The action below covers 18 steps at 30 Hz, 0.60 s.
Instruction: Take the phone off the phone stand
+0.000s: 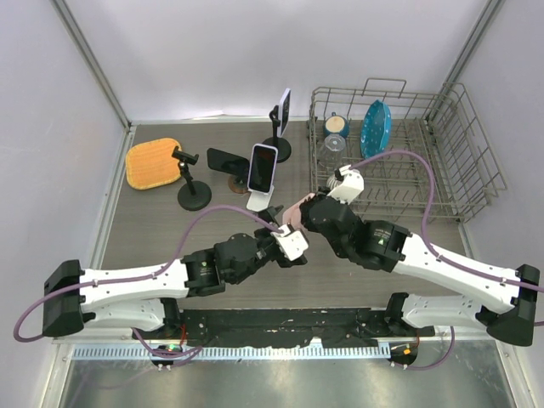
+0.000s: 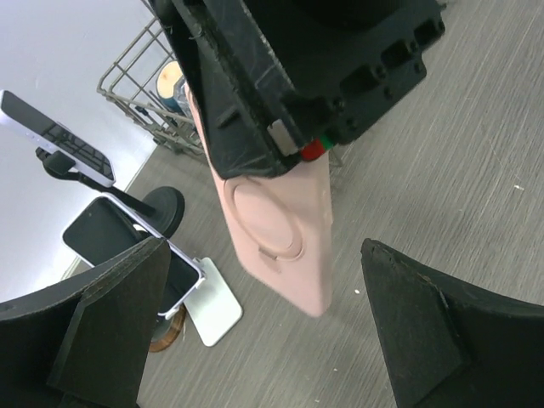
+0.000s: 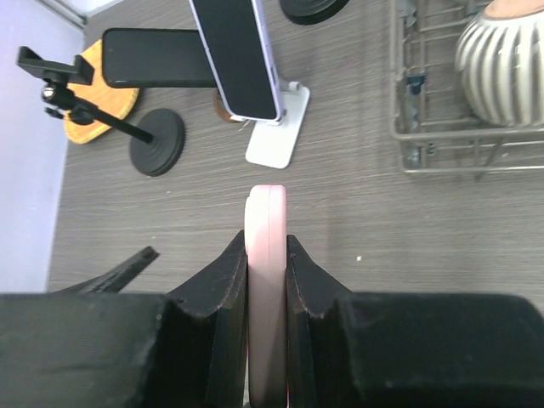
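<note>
A phone in a pink case (image 1: 295, 210) is held off the table, edge-on in the right wrist view (image 3: 265, 217). My right gripper (image 3: 265, 248) is shut on it, with both fingers (image 3: 228, 265) pressed against its flat sides. In the left wrist view the pink phone (image 2: 285, 238) hangs down from the right gripper's black body. My left gripper (image 2: 263, 255) stands open around it, its fingers (image 2: 127, 297) well apart from the case. An empty black phone stand (image 1: 189, 177) stands at the left.
A lilac-edged phone on a white stand (image 1: 263, 168) is just beyond the grippers. Behind it are a dark phone (image 1: 226, 159) and another phone on a black stand (image 1: 283, 115). An orange mat (image 1: 153, 163) lies far left. A wire dish rack (image 1: 450, 170) stands at the right.
</note>
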Tool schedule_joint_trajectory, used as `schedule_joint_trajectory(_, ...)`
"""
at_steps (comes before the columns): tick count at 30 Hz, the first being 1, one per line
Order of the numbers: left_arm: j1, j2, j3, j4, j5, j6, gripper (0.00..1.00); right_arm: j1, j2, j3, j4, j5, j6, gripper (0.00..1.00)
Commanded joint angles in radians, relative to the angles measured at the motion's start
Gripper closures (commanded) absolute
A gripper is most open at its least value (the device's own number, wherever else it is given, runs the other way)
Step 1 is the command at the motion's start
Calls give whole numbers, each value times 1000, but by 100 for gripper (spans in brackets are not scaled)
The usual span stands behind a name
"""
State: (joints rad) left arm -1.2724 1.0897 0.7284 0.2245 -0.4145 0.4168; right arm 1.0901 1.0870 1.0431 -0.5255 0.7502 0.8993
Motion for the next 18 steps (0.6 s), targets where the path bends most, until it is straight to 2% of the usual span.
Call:
schedule_joint_trajectory(1,-30,41,0,122,-90,-42,1,2,-51,-15,151,-32,122,99)
schedule_joint_trajectory(4,-45,93,0,163,-162,-58,4,2,-70,-44,182,-63,156,99)
schedule_joint_trajectory(10,-47,124,3,173,-202,-59,23,2,-90,-74,197,-71,202,99)
schedule_joint_trajectory(11,-48,125,3,173,-205,-62,31,2,-96,-80,200,-71,208,99)
schedule_joint_trajectory(18,-56,160,25,147,-234,-87,66,2,-119,-110,222,-55,265,99)
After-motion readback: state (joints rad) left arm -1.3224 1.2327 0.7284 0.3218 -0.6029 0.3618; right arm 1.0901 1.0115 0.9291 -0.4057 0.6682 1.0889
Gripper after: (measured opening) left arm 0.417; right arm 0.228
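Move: The pink phone is still in the right hand's pinch, its free lower part hanging in front of the left hand's open fingers; its middle lies about 3 cm ahead of the left hand, 3 cm right and 2 cm below. From the right hand that middle is some 3 cm left, 1 cm back and 3 cm below. From the left hand, the white stand with its phone is about 22 cm ahead, 6 cm left and 13 cm down; the striped cup 20 cm ahead, 16 cm right and 19 cm down; the empty black stand 21 cm ahead, 25 cm left and 14 cm down. The left hand sinks nearly 3 cm, easing about 1 cm right and then 1 cm forward while turning some 10 degrees counter-clockwise, and its wide-open fingers close to about half their opening around the lower part of the pink phone, seeming to meet its sides. The right hand keeps its pinch on the phone's upper part and brings it about 1.5 cm left and 1 cm back towards the left hand, rolling about 15 degrees so that its left side rises. ##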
